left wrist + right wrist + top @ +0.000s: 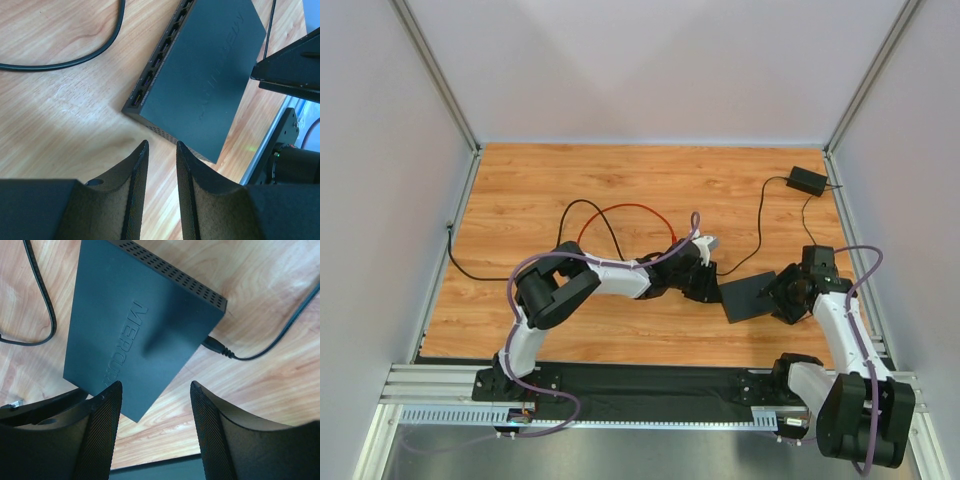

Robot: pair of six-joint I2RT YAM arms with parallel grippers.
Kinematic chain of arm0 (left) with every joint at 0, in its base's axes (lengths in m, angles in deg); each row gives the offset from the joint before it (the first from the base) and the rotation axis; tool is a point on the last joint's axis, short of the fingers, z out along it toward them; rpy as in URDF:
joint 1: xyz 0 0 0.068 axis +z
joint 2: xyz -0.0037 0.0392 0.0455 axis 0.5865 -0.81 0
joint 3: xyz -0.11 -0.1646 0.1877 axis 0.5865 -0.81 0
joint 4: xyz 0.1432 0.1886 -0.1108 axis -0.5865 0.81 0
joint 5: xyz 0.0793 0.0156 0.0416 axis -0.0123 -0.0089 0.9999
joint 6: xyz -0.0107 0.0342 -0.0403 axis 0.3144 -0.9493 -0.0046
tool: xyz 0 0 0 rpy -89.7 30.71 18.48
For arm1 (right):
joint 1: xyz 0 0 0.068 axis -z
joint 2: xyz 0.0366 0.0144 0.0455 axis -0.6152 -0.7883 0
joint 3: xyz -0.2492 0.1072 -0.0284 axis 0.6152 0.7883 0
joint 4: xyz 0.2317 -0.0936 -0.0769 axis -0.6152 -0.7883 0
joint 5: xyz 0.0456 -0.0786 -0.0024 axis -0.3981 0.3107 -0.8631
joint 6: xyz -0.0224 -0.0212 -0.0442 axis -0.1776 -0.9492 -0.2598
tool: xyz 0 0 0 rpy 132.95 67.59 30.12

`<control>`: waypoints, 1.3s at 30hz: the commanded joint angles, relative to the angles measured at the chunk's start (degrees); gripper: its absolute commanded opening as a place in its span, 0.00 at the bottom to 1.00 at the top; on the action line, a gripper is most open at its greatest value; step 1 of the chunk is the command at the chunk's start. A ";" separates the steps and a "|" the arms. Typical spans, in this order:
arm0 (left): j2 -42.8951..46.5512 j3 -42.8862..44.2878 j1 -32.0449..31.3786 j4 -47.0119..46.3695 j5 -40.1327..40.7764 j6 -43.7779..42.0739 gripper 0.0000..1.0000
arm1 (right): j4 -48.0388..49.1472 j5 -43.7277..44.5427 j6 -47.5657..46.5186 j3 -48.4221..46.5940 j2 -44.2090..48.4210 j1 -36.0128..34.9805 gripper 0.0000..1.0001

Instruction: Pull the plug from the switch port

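Observation:
The switch (745,297) is a thin matte-black box lying flat on the wood between the two grippers. In the left wrist view (210,75) its row of ports (157,60) faces me, and no plug shows in any of them. In the right wrist view (135,325) a black barrel plug (215,345) with its cable sits in the right edge. My left gripper (708,272) (161,144) hangs just off the switch's near corner, jaws a narrow gap apart and empty. My right gripper (780,295) (156,384) is partly open and empty over the opposite corner.
A red cable (620,207) and a black cable (575,215) loop behind the left arm. A small black adapter brick (807,181) lies at the back right, its cable (760,220) running toward the switch. Grey walls close in the table on three sides.

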 commanded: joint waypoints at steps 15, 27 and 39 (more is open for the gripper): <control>-11.13 13.17 3.52 -1.27 -5.56 1.11 0.36 | 15.69 -8.59 3.51 5.46 -6.63 -0.60 0.58; -11.23 15.30 6.51 1.63 -5.66 -0.20 0.36 | 16.41 -10.89 0.08 0.46 -11.56 -2.45 0.58; -5.86 12.40 6.25 -0.57 -8.02 -5.30 0.36 | -4.95 8.87 -8.81 -14.75 0.66 -2.36 0.59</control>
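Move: The switch's middle lies about 11 cm to the right of the left hand, level with it fore and aft and some 3 cm lower; the loose black cable passes 5 cm ahead and 2 cm right, and the red plug sits roughly 14 cm ahead and 10 cm left. From the right hand, the switch's middle is 3 cm ahead, 5 cm left and 3 cm down, with the power plug about 3 cm back and 4 cm right. With its fingers kept partly closed, the left hand edges right about 3 cm at the switch's left end while it starts forward, then runs forward about 7 cm in all, beside that end up to the front corner, and stops. The right hand, fingers still open, sinks 3 cm at the switch's back right part while working left and forward some 3 cm each to push the switch, its left side dipping about 10 degrees, then lifts off about 9 cm, forward and to the right. ##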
